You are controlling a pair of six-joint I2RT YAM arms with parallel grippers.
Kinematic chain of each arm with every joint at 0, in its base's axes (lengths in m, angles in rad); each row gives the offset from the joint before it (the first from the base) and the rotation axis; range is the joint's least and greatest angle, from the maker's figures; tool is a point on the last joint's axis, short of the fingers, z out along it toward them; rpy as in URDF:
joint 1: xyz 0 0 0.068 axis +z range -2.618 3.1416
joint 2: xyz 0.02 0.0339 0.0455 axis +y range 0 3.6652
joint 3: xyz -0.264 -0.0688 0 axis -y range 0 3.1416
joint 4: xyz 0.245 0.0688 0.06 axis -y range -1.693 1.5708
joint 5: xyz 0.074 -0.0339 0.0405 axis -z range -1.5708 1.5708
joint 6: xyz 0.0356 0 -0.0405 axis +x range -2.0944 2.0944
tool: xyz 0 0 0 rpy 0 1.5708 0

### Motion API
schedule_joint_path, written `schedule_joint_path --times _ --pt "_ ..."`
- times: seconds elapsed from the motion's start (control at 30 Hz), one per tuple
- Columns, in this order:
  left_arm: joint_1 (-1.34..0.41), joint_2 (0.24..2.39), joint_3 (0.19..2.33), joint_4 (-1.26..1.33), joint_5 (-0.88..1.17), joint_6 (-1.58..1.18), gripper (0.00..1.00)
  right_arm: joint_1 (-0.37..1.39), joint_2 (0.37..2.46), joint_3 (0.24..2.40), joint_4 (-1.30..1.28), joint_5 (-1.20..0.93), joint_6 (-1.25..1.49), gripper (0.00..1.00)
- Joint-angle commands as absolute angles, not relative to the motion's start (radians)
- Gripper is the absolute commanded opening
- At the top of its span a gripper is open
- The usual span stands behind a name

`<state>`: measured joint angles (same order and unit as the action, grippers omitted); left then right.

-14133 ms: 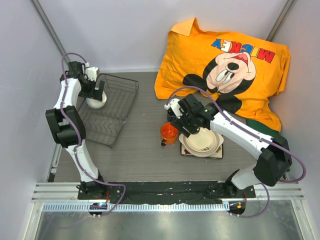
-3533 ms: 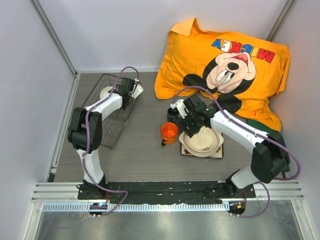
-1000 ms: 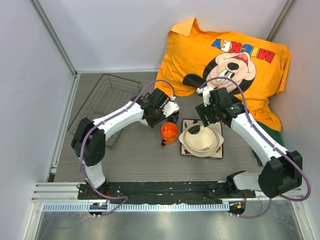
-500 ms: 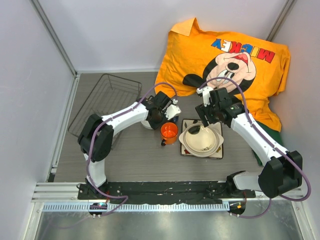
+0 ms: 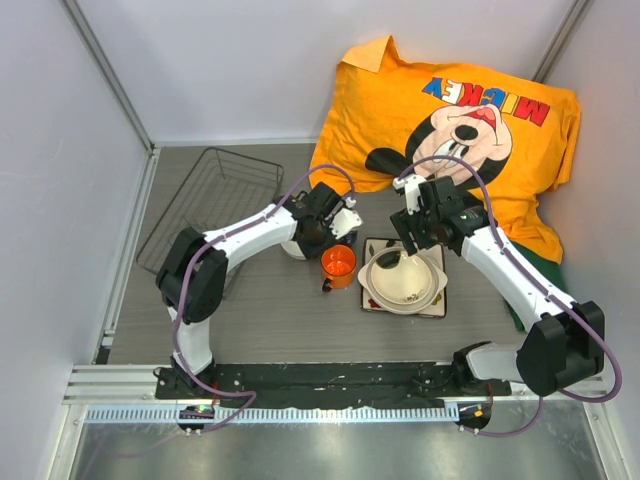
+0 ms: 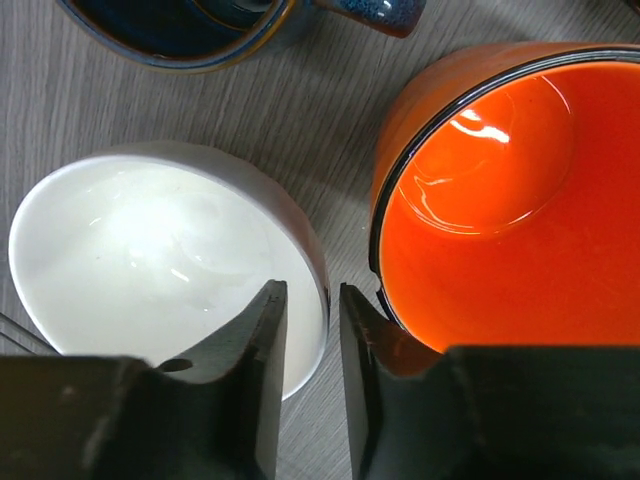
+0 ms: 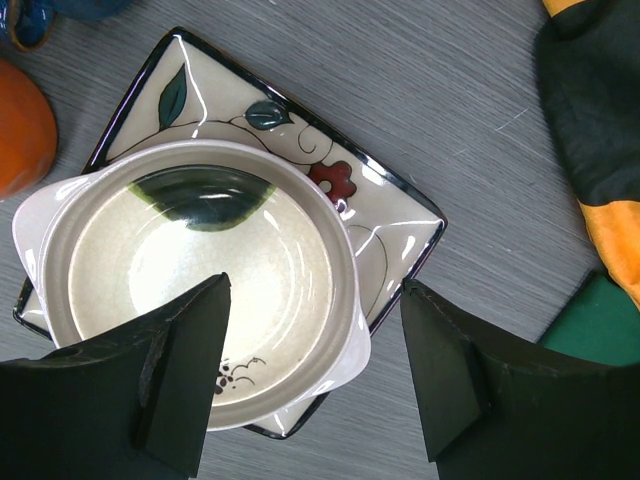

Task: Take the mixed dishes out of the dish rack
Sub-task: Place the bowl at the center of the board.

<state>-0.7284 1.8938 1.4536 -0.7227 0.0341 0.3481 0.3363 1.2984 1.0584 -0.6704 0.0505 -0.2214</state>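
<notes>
The small white bowl [image 6: 150, 260] stands on the table to the left of the orange mug [image 6: 500, 200] and the dark-blue cup [image 6: 180, 30]. My left gripper [image 6: 312, 290] straddles its rim, one finger inside and one outside, jaws slightly open with a gap showing. From above, the left gripper [image 5: 314, 238] hides most of the small white bowl [image 5: 293, 248], left of the orange mug [image 5: 339, 264]. The dish rack [image 5: 205, 215] holds nothing. My right gripper [image 7: 315, 300] hangs open over the cream bowl [image 7: 200, 280], which sits on the square flowered plate [image 7: 390, 215].
A large orange Mickey pillow [image 5: 450, 120] fills the back right, with a dark green cloth [image 5: 530, 262] at its near edge. Grey walls close in the left, back and right. The dishes cluster tightly in the middle of the table [image 5: 270, 320].
The left gripper's jaws have parted around the small white bowl's rim, and the bowl now rests beside the orange mug. The right arm has moved sideways.
</notes>
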Motion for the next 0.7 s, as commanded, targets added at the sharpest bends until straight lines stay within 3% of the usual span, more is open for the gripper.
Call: schedule_joint_path --times 0.0,0.13,0.27,0.37,0.67 --pt "-0.732 1.868 1.456 -0.695 0.026 0.356 0.36 0.334 1.275 1.06 -0.658 0.049 -0.213 0.73" --pt "-0.73 1.836 1.456 -0.692 0.015 0.357 0.43 0.331 1.272 1.065 -0.658 0.055 -0.218 0.73" --pt "-0.73 1.798 1.451 -0.686 0.008 0.364 0.66 0.331 1.278 1.075 -0.664 0.071 -0.235 0.73" --pt "-0.732 1.754 1.444 -0.673 -0.037 0.371 0.76 0.328 1.279 1.089 -0.667 0.078 -0.242 0.73" --pt "-0.721 1.655 1.463 -0.658 -0.112 0.39 0.87 0.325 1.29 1.147 -0.683 0.104 -0.25 0.73"
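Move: Astride the near right side of the bowl's rim, the left hand has one finger inside and one outside, the bowl's middle being about 3 cm ahead, 3 cm left and 2 cm below. The orange mug sits close on the other side, some 4 cm back and 4 cm right; the blue mug is roughly 5 cm ahead and 5 cm right, both about 2 cm below. From the right hand the bowl lies some 27 cm left, 2 cm ahead and 10 cm below. Spreading its already parted fingers from about a third to nearly full opening, the left hand frees the bowl's rim, the outer finger nudging the orange mug aside. It stays low at first, then lifts about 6.5 cm straight off the bowl, easing slightly forward and tipping its fingertips some 10 degrees outward, away from the base. ##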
